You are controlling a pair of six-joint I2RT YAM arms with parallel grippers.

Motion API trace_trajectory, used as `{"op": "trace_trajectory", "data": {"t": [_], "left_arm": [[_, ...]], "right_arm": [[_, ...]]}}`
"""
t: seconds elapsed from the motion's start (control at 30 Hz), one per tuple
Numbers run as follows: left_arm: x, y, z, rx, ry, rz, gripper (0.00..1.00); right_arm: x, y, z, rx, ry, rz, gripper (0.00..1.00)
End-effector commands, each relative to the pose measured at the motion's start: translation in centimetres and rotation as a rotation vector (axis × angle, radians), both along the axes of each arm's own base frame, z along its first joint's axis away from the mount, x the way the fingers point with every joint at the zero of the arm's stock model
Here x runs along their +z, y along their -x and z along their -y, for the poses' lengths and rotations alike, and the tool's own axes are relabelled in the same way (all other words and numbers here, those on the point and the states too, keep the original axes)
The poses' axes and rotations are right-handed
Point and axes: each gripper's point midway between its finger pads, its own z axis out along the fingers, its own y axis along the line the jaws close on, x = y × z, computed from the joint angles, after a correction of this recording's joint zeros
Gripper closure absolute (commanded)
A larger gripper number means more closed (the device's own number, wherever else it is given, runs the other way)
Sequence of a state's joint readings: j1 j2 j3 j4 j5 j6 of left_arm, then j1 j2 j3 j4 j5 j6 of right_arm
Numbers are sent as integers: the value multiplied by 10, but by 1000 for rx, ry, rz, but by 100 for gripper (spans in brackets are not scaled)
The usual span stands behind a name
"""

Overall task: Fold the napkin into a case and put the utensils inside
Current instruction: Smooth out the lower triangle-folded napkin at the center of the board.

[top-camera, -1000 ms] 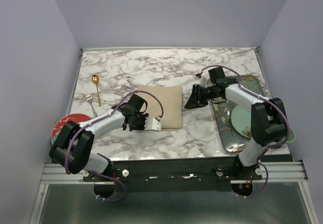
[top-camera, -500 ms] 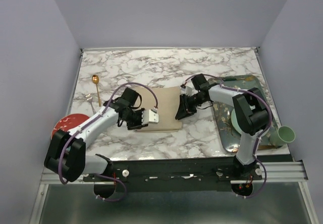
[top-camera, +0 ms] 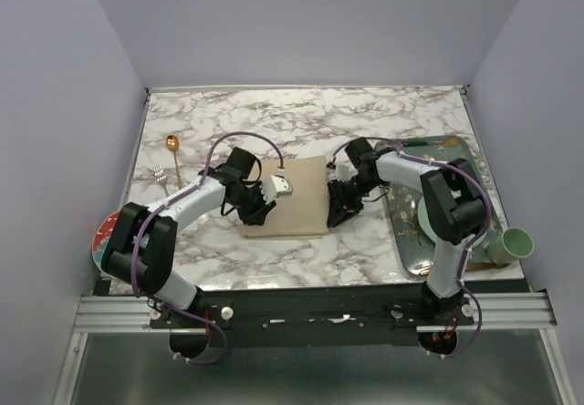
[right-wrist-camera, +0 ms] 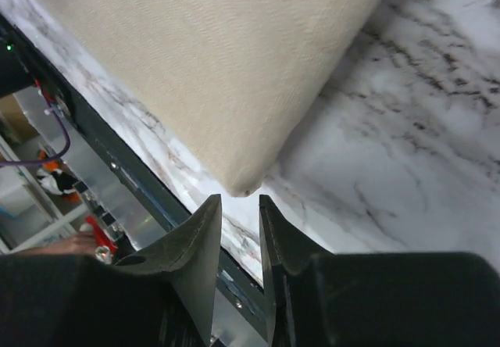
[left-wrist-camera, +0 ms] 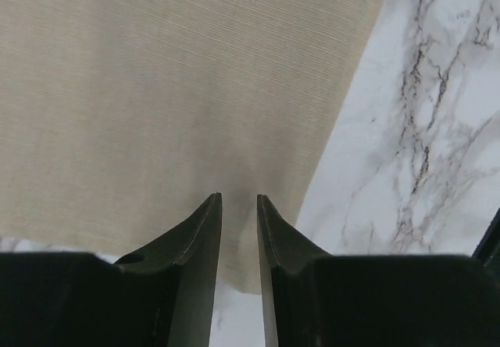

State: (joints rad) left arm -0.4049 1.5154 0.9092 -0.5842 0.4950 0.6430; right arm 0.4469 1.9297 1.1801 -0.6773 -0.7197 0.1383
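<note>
The beige napkin (top-camera: 297, 200) lies folded into a rectangle in the middle of the marble table. My left gripper (top-camera: 256, 214) hovers at its near left corner, jaws a little apart. In the left wrist view the napkin (left-wrist-camera: 180, 81) fills the upper left, and the left gripper (left-wrist-camera: 239, 200) has cloth and a little marble showing in its narrow gap. My right gripper (top-camera: 338, 213) sits at the near right corner. In the right wrist view that corner of the napkin (right-wrist-camera: 234, 89) ends just ahead of the right gripper (right-wrist-camera: 239, 200), which is slightly open and empty. The gold spoon (top-camera: 173, 152) and fork (top-camera: 162, 179) lie at the far left.
A red plate (top-camera: 111, 233) sits at the near left edge, partly under the left arm. On the right stands a metal tray (top-camera: 456, 154) with a pale green plate (top-camera: 436, 221), and a green cup (top-camera: 516, 242) beside it. The table's front rail (right-wrist-camera: 117, 167) lies just past the napkin's corner.
The left gripper has swung from the napkin's near left edge up onto its left part and turned. The right gripper has moved in and toward me to the near right corner.
</note>
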Motion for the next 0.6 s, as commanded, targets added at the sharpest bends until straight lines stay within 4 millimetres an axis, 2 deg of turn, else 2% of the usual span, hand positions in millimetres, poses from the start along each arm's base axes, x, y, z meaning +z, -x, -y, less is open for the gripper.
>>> {"op": "trace_trajectory", "data": {"t": [0.0,0.1,0.2,0.3,0.4,0.43,0.47,0.57], "left_arm": [[-23,25,-10,-34,-99,-46,68],[-28,31,-15,-46,-117,-44,70],[-17,29,-9,-53,-74,-9,70],[3,24,3,-56,5,32,70],[11,16,9,-30,27,48,70],[6,16,8,-25,13,31,70],[3,15,5,-20,-6,27,70],[-10,18,-2,-17,-54,3,70]], "right_arm": [[44,2,-6,78,-55,137,66],[62,4,-19,63,-115,150,66],[70,1,-36,49,-167,167,67],[59,-1,-51,53,-173,140,67],[36,0,-58,44,-140,70,68],[33,-1,-60,32,-131,52,68],[21,0,-59,27,-109,16,68],[13,2,-56,25,-69,-19,68]]}}
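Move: The napkin's middle lies about 12 cm left of my right hand and 6 cm farther out, roughly a centimetre below, with its near right corner only 3 cm back and 2 cm left. The tray's middle stands some 25 cm to that hand's right and 4 cm ahead. From my left hand, the napkin's middle is about 5 cm ahead, 6 cm right and 3 cm below; the fork lies 22 cm left of that hand and 7 cm ahead. I lift my right fingertips off beside the napkin's right edge, arc up some 6 cm and about 5 cm left over the cloth, then start lowering onto its near right part, still above it. Meanwhile I dip my left hand back and down, 3 cm or so, towards the near left corner, then raise it to its former height. Both grippers stay partly open. ##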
